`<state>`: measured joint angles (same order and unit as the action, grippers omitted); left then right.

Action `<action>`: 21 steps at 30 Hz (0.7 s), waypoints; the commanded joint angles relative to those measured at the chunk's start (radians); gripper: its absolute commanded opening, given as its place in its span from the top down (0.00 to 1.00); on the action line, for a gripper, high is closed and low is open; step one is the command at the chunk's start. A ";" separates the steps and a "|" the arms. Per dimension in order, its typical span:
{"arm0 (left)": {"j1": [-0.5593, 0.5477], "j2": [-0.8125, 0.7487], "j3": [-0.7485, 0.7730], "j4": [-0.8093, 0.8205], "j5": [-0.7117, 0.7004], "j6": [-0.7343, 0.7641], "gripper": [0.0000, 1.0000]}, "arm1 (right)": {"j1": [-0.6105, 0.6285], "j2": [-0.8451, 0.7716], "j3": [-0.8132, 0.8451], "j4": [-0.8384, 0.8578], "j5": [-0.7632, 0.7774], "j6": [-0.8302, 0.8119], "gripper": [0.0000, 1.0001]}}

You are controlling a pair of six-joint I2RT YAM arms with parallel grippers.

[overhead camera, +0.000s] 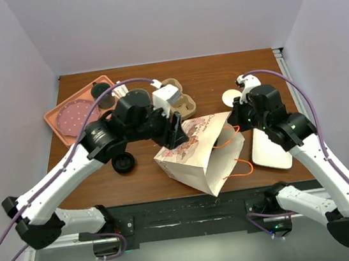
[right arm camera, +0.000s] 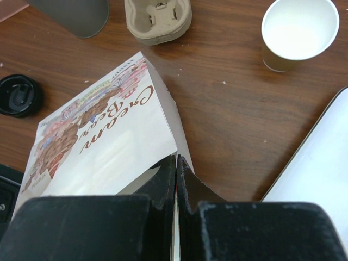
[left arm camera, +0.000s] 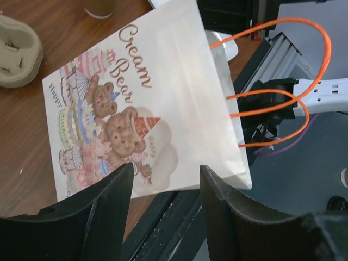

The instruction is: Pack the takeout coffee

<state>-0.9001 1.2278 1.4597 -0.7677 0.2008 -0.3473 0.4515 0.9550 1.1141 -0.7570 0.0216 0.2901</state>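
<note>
The takeout coffee is a small tan cup with a white inside. It stands upright on the table beyond my right gripper, and from above shows as a white round cup. A white paper bag printed with bears lies on its side, its orange handles toward the right. My right gripper is shut on the bag's mouth edge. My left gripper hangs open above the bag's near corner, holding nothing. The cardboard cup carrier sits behind the bag.
A black lid lies left of the bag. A pink tray sits at the back left, a white tray at the right under my right arm. A grey tumbler stands near the carrier.
</note>
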 commanded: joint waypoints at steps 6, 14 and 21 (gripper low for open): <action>-0.098 0.167 0.228 -0.028 -0.100 0.119 0.43 | 0.035 0.033 0.041 -0.002 0.047 0.095 1.00; -0.233 0.190 0.232 -0.028 -0.185 0.120 0.39 | 0.058 0.106 0.090 -0.034 0.093 0.119 1.00; -0.283 0.255 0.315 -0.116 -0.253 0.123 0.39 | 0.079 0.152 0.125 -0.048 0.121 0.130 1.00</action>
<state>-1.1675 1.4570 1.7020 -0.8349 0.0093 -0.2417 0.5140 1.0969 1.1900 -0.7719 0.1013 0.3996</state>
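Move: The paper bag lies tilted with its mouth to the right, a corner of its upper rim already pinched by the right hand; that rim's middle is about 11 cm to the right of the left hand, 3 cm ahead and 10 cm below, and from the right hand some 6 cm left, 4 cm back and 3 cm lower. The black lid is about 21 cm left of the left hand and 9 cm farther out. From the right hand the white cup stands about 14 cm ahead and 5 cm right. The bag's upper rim is what the left hand closes in on, sweeping about 7 cm to the right above the printed panel, first edging forward, then drawing back some 3 cm net, turning about 10 degrees clockwise with its fingers still half open. The right hand keeps its pinch on the rim corner and eases it forward and left, a couple of centimetres each way, sinking slightly. ##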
